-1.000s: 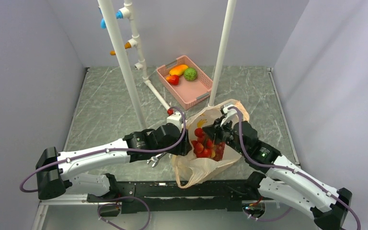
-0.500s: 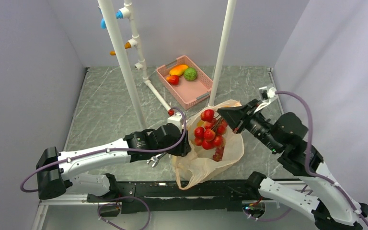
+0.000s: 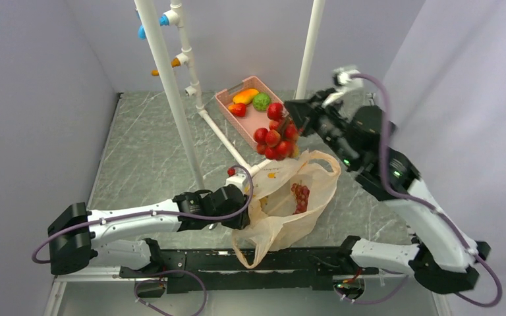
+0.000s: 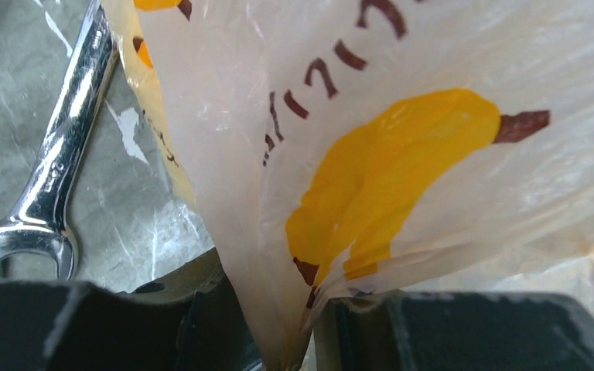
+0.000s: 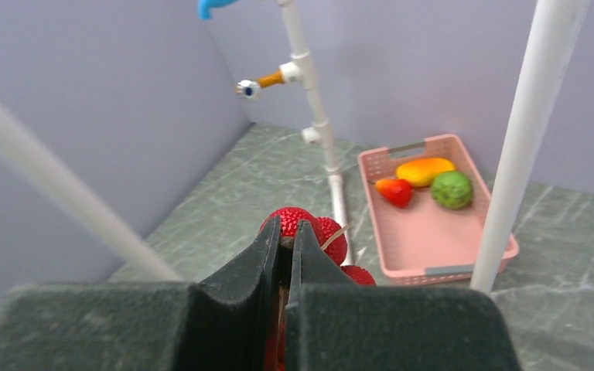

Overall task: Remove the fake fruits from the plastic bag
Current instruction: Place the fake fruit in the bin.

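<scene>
A bunch of bumpy red fake fruits (image 3: 275, 133) hangs in the air above the mouth of the plastic bag (image 3: 316, 191), near the pink basket. My right gripper (image 3: 289, 117) is shut on the bunch's stem. In the right wrist view the red fruits (image 5: 319, 236) show just past its closed fingertips (image 5: 288, 232). A smaller dark red grape bunch (image 3: 299, 195) lies inside the bag. My left gripper (image 3: 242, 216) pinches the bag's left edge. In the left wrist view the bag (image 4: 402, 154) with its yellow print is squeezed between the jaws of the gripper (image 4: 294, 344).
The pink basket (image 3: 273, 135) at the back holds an orange fruit (image 3: 246, 96), a green one (image 3: 261, 101) and a red one (image 3: 238, 109). White poles (image 3: 171, 92) (image 3: 310, 46) stand near it. A steel wrench (image 4: 46, 193) lies on the table beside the bag.
My right arm rose and swung back, lifting the red bunch out of the bag and up toward the basket. The left gripper narrowed on the bag's edge and shifted slightly nearer.
</scene>
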Motion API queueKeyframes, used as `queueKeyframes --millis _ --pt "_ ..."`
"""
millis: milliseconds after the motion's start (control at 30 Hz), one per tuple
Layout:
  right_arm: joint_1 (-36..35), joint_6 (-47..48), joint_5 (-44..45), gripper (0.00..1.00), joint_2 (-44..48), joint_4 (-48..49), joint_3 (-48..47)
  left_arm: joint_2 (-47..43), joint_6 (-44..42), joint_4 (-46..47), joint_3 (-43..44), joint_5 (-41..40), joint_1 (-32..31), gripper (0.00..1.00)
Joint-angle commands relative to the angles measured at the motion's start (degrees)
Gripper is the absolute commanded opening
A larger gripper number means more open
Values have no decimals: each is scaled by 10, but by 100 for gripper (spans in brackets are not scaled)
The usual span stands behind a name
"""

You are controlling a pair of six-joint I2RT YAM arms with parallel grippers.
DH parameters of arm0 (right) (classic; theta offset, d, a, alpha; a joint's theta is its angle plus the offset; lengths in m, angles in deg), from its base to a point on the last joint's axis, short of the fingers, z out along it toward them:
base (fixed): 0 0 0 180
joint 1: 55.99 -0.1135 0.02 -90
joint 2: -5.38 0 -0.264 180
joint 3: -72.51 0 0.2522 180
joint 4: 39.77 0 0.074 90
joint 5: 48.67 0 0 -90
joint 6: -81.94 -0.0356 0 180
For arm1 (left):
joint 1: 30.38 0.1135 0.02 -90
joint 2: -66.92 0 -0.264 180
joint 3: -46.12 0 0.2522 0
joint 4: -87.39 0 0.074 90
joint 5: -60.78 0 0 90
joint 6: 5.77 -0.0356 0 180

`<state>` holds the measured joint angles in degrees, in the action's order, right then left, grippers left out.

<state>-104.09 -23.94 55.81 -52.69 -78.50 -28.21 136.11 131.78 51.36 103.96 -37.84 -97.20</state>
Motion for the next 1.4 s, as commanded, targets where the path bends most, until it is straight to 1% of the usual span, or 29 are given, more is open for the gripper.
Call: queueKeyframes --millis 0,167,300,400,500,567,633,700,800,900,967,1100,1267,1367 --pt "1 98 74 0 -85 105 -33 -31 7 29 -22 17 -6 35" --pt "11 193 111 0 -189 199 -63 -41 0 2 -20 9 -7 35" --pt "32 244 126 0 -280 244 -99 -53 -1 11 -31 6 -7 36" --pt "44 290 125 0 -352 299 -109 -47 -3 14 -32 5 -7 36" --pt "59 307 126 0 -430 293 -169 -36 -7 14 -30 7 -7 36" --pt "65 326 123 0 -467 314 -187 -32 -10 10 -27 6 -7 36" --pt "69 350 139 0 -508 334 -208 -32 -8 7 -27 6 -8 36" --pt "75 365 151 0 -548 332 -246 -39 -1 15 -39 6 -11 36" --pt "87 366 144 0 -596 312 -292 -51 7 30 -57 7 -13 36" --pt "97 365 137 0 -629 312 -307 -59 9 25 -61 3 -13 36" --pt "105 350 125 0 -649 293 -323 -62 8 23 -59 2 -13 36" --pt "127 324 121 0 -680 286 -322 -68 5 22 -52 -2 -13 36" --pt "144 285 95 1 -703 237 -336 -68 1 16 -45 -6 -13 37" --pt "144 273 84 5 -704 237 -318 -62 0 17 -42 -6 -13 38"
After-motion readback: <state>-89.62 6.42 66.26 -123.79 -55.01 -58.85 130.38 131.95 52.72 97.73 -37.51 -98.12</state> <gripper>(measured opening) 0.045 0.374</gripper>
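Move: Some 36 cm ahead of the right hand, 8 cm to its left and 45 cm below is the pink bin. In it, all about 44 cm below that hand, the green fruit lies 40 ahead and 5 left, the mango 42 ahead and 12 left, the red pepper 36 ahead and 16 left. The right-hand white pole rises 20 cm ahead, 5 right. From the left hand the bin is about 47 ahead, 3 right and 7 below. Swinging out to the bin, the right arm carries the red fruit bunch, still pinched by its stem, some 35 cm forward while sinking about 25 cm and going left, easing back slightly right at the end. The wrist rolls its left side down about 40 degrees and turns clockwise about 20. The left hand keeps its hold on the bag's rim, drawing it a couple of centimetres back and left. ##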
